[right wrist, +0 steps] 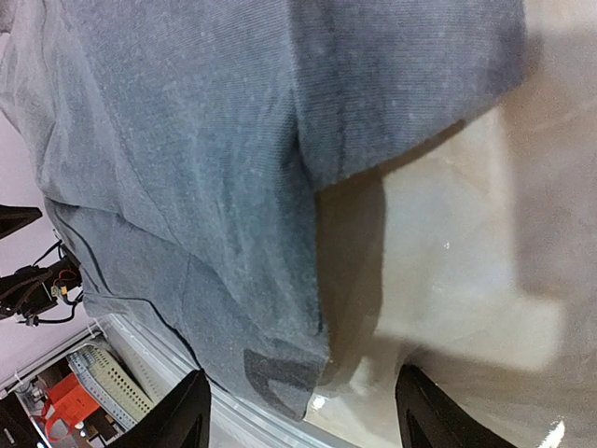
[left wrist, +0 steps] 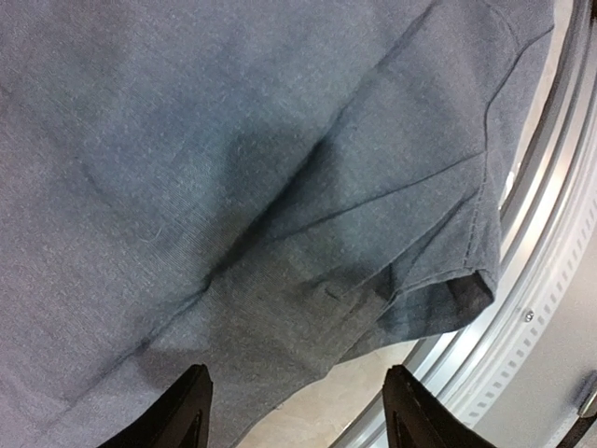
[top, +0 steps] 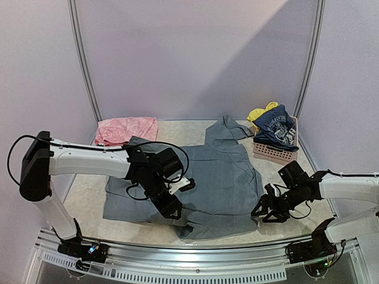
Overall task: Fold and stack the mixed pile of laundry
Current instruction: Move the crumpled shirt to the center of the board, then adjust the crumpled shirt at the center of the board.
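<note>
A grey shirt [top: 222, 174] lies spread flat across the middle of the table. My left gripper [top: 175, 210] hovers over its front hem with jaws open and nothing between them; in the left wrist view the gripper [left wrist: 298, 415] sits just above the cloth [left wrist: 233, 168] near a hem corner. My right gripper [top: 265, 212] stands open at the shirt's right front corner; the right wrist view shows the gripper [right wrist: 308, 415] with the corner of the shirt [right wrist: 187, 140] just ahead of the gap. A navy top [top: 277, 127] and a yellow piece [top: 261, 112] rest in the basket.
The pink slatted basket [top: 273, 153] stands at the back right. A pink garment [top: 127, 129] lies at the back left. The metal front rail [left wrist: 546, 271] runs close under the shirt's hem. Bare tabletop [right wrist: 466, 233] lies to the shirt's right.
</note>
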`<state>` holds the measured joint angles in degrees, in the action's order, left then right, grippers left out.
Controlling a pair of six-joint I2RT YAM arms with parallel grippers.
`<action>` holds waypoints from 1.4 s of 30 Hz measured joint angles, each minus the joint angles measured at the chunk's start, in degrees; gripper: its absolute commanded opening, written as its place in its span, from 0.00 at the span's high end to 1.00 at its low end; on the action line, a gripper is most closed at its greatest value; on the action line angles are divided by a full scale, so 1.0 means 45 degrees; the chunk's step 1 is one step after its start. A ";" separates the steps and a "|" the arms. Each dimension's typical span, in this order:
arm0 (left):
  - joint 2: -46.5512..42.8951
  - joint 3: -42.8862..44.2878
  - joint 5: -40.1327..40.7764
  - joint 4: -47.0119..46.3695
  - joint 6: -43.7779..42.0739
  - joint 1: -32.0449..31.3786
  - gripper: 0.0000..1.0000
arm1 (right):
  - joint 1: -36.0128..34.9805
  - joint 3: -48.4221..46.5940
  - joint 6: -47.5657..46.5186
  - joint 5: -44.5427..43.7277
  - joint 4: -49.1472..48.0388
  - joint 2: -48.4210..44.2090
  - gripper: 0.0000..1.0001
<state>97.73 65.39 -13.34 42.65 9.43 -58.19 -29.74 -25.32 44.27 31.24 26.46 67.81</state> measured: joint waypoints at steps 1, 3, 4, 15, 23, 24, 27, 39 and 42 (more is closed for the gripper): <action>0.0015 0.0015 -0.0005 -0.0005 0.0005 0.0000 0.37 | -0.0087 0.0044 0.0039 0.0024 -0.0097 0.0005 0.33; 0.0039 0.0044 -0.0029 -0.0019 0.0005 -0.0010 0.38 | -0.0257 0.0087 0.0097 0.0068 -0.0238 0.0024 0.37; 0.0063 0.0058 -0.0049 -0.0024 0.0005 -0.0010 0.39 | -0.0355 0.0121 0.0112 0.0102 -0.0325 0.0044 0.40; 0.0136 0.0058 -0.0253 -0.0024 0.0000 -0.0010 0.40 | -0.0967 0.0321 0.0510 0.0539 -0.1496 0.0743 0.72; -0.0321 0.0058 -0.0918 0.0287 -0.0296 -0.0019 0.39 | -0.0996 0.0170 0.0544 0.0704 -0.1807 0.0874 0.88; -0.0423 0.0058 -0.1015 0.0325 -0.0340 -0.0039 0.38 | -0.0996 0.0112 0.0568 0.0704 -0.1802 0.0869 0.89; -0.0695 -0.0010 -0.1277 0.0291 -0.0384 -0.0185 0.39 | -0.1001 0.0039 0.0583 0.0690 -0.1783 0.0835 0.93; -0.0680 -0.1020 -0.1511 -0.1132 0.0393 -0.1710 0.40 | -0.1001 0.0039 0.0656 0.0427 -0.1010 0.0005 1.00; -0.0160 -0.0957 -0.1506 -0.1457 0.0432 -0.1957 0.42 | -0.1001 0.0029 0.0641 0.0364 -0.0772 -0.0209 1.00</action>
<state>97.01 61.08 -20.12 36.10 11.38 -67.00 -34.24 -25.19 47.16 32.88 22.98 66.87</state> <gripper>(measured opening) 0.599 0.008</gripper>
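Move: The shirt's near right corner lies about 3 cm to the left of the right hand and about 1 cm below it; the cuff opening is about 26 cm to its left and 4 cm nearer the base. From the left hand, that cuff is roughly 6 cm back, 4 cm right and 5 cm down. The table's near edge runs some 9 cm behind both hands. The shirt's near right corner is pinched by the right hand, which slides about 3 cm left along the front, fingers closing from wide open to shut, then rises about 1 cm keeping them shut. The left hand lingers, then hops up 2 cm and travels back some 7 cm and 3 cm right towards the cuff, sinking again, turning about 10 degrees clockwise, fingers staying open. ##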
